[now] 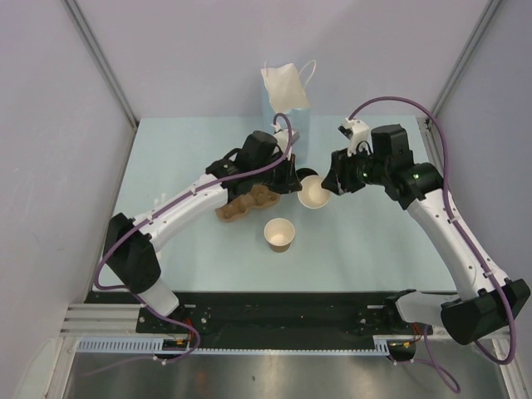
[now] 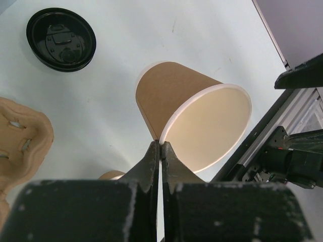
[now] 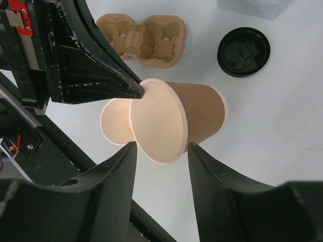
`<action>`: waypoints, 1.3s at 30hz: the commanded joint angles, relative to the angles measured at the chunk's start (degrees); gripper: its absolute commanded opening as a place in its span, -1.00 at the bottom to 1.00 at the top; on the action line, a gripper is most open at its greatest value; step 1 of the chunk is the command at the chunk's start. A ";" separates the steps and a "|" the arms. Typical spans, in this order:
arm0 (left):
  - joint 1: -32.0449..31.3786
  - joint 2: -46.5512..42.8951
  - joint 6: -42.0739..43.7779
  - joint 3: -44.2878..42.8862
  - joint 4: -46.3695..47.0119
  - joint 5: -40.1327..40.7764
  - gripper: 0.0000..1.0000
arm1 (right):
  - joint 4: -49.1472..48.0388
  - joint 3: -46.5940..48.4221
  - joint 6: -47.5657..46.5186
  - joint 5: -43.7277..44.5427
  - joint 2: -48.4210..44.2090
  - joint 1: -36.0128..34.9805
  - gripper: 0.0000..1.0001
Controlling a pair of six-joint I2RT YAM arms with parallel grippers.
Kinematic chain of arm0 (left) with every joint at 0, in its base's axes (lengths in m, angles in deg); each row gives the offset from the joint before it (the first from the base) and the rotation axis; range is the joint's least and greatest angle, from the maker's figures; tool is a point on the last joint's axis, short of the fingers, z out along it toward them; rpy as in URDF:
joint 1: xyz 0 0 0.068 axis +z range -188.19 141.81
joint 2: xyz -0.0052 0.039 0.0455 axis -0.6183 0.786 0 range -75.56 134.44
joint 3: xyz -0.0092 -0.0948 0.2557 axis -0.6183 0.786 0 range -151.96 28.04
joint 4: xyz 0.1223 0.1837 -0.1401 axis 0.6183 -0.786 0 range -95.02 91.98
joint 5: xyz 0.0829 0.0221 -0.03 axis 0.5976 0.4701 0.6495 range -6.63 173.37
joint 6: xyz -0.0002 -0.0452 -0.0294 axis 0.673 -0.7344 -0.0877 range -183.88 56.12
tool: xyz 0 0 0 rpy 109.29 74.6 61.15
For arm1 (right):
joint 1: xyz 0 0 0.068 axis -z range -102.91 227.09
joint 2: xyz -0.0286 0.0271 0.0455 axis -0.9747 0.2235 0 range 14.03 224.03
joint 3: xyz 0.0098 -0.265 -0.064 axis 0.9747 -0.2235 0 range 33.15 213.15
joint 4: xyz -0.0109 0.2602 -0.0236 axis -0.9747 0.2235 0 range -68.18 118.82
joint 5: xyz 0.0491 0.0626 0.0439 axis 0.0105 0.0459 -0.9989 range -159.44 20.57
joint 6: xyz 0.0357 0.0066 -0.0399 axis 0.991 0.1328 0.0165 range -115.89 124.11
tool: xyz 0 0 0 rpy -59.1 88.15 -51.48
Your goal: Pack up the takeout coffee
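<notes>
The takeout coffee cup (image 1: 314, 194), tan kraft paper with a cream inside, hangs tilted above the table with its mouth towards the right wrist camera. My left gripper (image 2: 161, 143) is shut on its white rim (image 2: 169, 126). My right gripper (image 3: 161, 146) is closing in from the other side, and its fingertips (image 3: 132, 145) are still open around the cup's rim. The black lid (image 2: 60, 39) lies flat on the table beyond the cup and also shows in the right wrist view (image 3: 244, 51). It is partly hidden in the top view.
A second paper cup (image 1: 279, 234) stands upright on the table below the held one. The brown pulp carrier (image 1: 247, 204) lies under my left arm. The light-blue bag (image 1: 287, 96) with white handles stands at the back.
</notes>
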 commanded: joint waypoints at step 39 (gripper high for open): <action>8.71 -11.21 17.14 -4.27 -3.83 -9.97 0.99 | -3.45 12.41 2.57 -4.61 27.15 34.12 -1.00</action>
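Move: The tilted cup still hangs by its rim from the left fingers, its middle about 5 cm right of the left hand, 2 cm ahead and 4 cm below. From the right hand, whose half-open fingers straddle the opposite rim, that middle lies some 4 cm left, 3 cm ahead and 3 cm below. On the table about 18 cm under the left hand, the black lid is roughly 15 cm ahead and 6 cm right, the standing cup 8 cm back and 4 cm left, the brown tray 7 cm ahead and 14 cm left. The right hand hardly travels at first, sinking a centimetre or two as its half-open fingers shut on the near-side rim of the cup, while the left keeps its pinch and eases up slightly; only then does the left open wide, let go and draw off up and to the left, about 8 cm in all. With the rim pinched, the right hand carries the cup away quickly to the right and forward, past the lid's right side, some 17 cm right and 12 cm out, sinking about 7 cm and turning nearly 30 degrees clockwise. ##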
